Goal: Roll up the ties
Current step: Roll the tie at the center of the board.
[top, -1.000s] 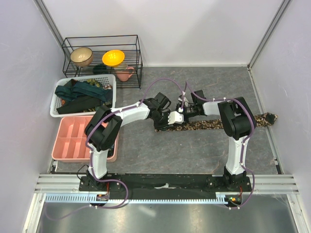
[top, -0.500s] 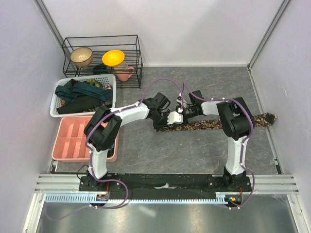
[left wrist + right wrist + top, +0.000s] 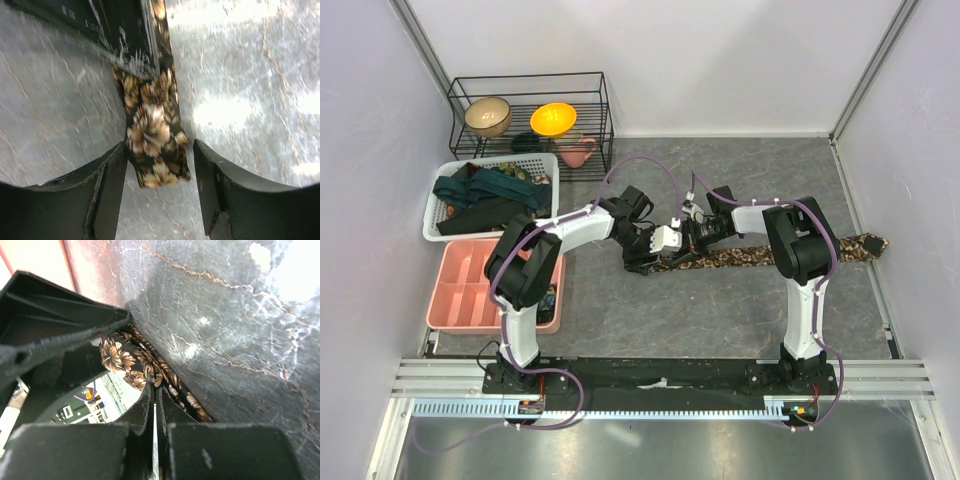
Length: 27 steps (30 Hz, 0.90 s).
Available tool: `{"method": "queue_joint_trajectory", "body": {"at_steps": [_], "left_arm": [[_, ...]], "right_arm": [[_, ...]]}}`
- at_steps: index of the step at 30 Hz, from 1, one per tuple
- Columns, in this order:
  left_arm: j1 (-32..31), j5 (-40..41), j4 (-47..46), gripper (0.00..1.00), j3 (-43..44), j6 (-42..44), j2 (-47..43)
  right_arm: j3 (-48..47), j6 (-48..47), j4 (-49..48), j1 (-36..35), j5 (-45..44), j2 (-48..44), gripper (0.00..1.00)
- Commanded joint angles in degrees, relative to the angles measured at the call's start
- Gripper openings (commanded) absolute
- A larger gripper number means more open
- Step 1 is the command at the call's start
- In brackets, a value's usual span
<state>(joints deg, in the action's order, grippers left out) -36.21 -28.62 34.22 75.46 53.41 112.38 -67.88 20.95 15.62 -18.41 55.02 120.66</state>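
Observation:
A brown floral tie (image 3: 770,255) lies flat across the grey table, running right from the middle. Its left end (image 3: 155,135) sits on the table between the fingers of my left gripper (image 3: 159,150), which is open and straddles it without squeezing. My right gripper (image 3: 154,390) is shut, its fingertips pinching a bunched fold of the same tie (image 3: 142,365) close to that end. From above, the left gripper (image 3: 648,258) and the right gripper (image 3: 682,240) meet over the tie's left end. Dark teal and black ties (image 3: 485,195) are piled in the basket.
A white mesh basket (image 3: 545,162) stands at the left, with a pink compartment tray (image 3: 470,285) in front of it. Behind is a black wire rack (image 3: 530,115) with a tan bowl (image 3: 487,116), an orange bowl (image 3: 553,118) and a pink cup (image 3: 578,153).
My left gripper has opened and shifted slightly left along the tie's end. My right gripper has closed onto the tie and moved down a little.

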Motion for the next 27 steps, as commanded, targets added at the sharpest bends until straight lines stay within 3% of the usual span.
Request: {"method": "queue_joint_trajectory", "body": {"at_steps": [1, 16, 20, 27], "left_arm": [[3.1, -4.9, 0.2, 0.62, -2.0, -1.7, -4.8], [3.2, -8.2, -2.7, 0.50, -1.7, -6.5, -4.5], [2.7, -8.2, -2.5, 0.42, -1.1, -7.2, -4.2], [0.3, -8.6, -4.7, 0.40, 1.8, -11.0, -3.7]], "right_arm": [[-0.3, -2.9, 0.6, -0.1, -3.2, 1.2, 0.00], [0.0, -2.7, 0.4, -0.1, -3.5, 1.8, 0.00], [-0.2, -2.6, 0.3, 0.0, -3.5, 1.9, 0.00], [-0.1, -2.1, 0.0, -0.1, -3.3, 1.9, 0.00]]}}
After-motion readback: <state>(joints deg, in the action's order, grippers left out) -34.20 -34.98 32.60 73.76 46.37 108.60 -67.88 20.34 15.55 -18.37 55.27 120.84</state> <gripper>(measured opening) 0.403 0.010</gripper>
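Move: The tie's loose end lies almost at the left hand point, between its parted fingers: about 1 cm to the right and 1 cm lower. Some 8 cm to this hand's right is the pinched part of the tie, in the right gripper's shut tips. The pink tray is roughly 34 cm to its left and 5 cm back. From the right hand, the tie's end lies about 7 cm to the left, level fore and aft and at nearly the same height. Leftward first, the left hand slips about 2.5 cm outward along the tie's loose end, away from the right gripper, then turns back some 3 cm to the right while rising about 2.5 cm in all, tilting slightly. Its fingers narrow as it comes back, their tips nipping the end of the fabric. The right hand stays put, shut, and keeps its pinch on the tie beside it. ##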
